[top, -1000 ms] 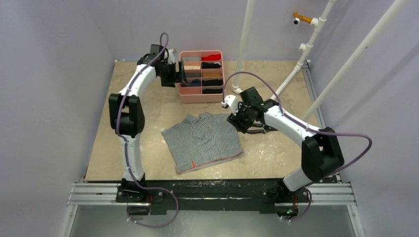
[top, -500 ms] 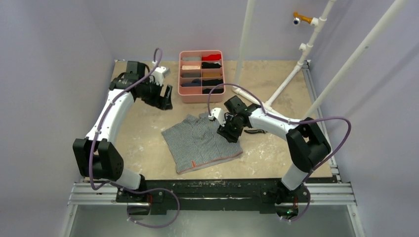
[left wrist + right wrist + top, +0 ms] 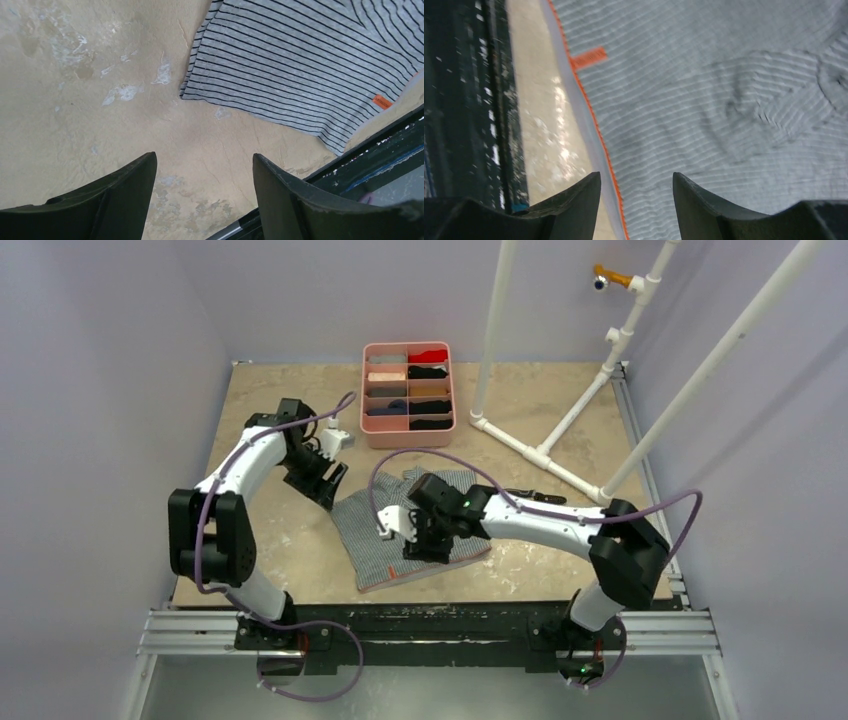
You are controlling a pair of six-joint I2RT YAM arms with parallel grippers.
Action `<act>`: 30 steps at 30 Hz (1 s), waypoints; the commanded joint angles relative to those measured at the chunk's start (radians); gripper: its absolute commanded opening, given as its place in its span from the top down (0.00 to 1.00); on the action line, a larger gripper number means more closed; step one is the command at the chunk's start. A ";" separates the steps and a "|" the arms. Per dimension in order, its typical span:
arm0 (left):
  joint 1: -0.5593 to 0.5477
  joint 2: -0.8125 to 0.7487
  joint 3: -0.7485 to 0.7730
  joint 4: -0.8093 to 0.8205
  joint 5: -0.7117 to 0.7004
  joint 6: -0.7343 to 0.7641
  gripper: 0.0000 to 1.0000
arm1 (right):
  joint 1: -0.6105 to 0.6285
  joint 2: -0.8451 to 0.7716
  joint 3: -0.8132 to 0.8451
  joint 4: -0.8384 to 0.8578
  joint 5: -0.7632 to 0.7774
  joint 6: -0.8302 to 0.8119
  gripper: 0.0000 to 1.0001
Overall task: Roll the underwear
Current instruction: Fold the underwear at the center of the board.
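The grey striped underwear point(image 3: 375, 530) lies flat on the table, its orange-red edge toward the near side. In the left wrist view the underwear point(image 3: 300, 65) sits up and to the right, with a small orange tag near its corner. My left gripper point(image 3: 325, 482) hangs open over bare table just off the garment's left corner, and my left gripper point(image 3: 204, 156) has nothing between its fingers. My right gripper point(image 3: 415, 543) hovers open over the front part of the cloth. In its own view my right gripper point(image 3: 636, 175) straddles the orange-edged hem of the underwear point(image 3: 704, 100) without pinching it.
A pink divided box point(image 3: 408, 437) with several folded cloths stands at the back centre. Black-handled pliers point(image 3: 532, 498) lie right of the garment. A white pipe frame point(image 3: 520, 445) rises at the back right. The black front rail point(image 3: 420, 618) borders the near table edge.
My left arm swung away from the pink box down to the garment's left corner. My right arm crossed from the garment's right side to its front hem. The cloth has not moved.
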State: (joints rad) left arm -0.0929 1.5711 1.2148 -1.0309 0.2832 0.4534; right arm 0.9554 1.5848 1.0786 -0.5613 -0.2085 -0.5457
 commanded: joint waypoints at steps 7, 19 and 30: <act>-0.001 0.157 0.107 -0.037 0.001 -0.080 0.36 | 0.231 0.177 0.147 0.269 0.024 0.115 0.47; -0.006 0.298 0.139 -0.013 0.001 -0.094 0.46 | 0.348 0.302 0.245 0.287 0.044 0.159 0.46; -0.045 0.308 0.116 0.030 -0.007 -0.097 0.54 | 0.376 0.410 0.333 0.249 0.063 0.163 0.47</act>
State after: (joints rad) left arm -0.1265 1.8851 1.3109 -1.0214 0.2729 0.3733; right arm 1.3273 1.9812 1.3674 -0.3038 -0.1696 -0.4004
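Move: The near-left corner of the striped underwear, the right hand's goal, lies about 16 cm to its left, 9 cm back and 6 cm below; the orange tag is some 9 cm left and 4 cm back, and the cutters roughly 23 cm right and 12 cm ahead. The left hand hovers by the far-left corner, about 3 cm ahead, 1 cm right and 9 cm below; the box's middle is some 26 cm ahead and 18 cm right. The right hand sweeps about 17 cm left and 9 cm back over the striped underwear, past the orange tag, sinking a little, slowing as it reaches the near-left corner and turning slightly counter-clockwise with its fingers staying half open astride it. Meanwhile the left hand sinks some 6 cm towards the far-left corner, its fingertips tipping back about 15 degrees as the fingers narrow from roughly two-thirds to half open, without yet pinching the cloth. ##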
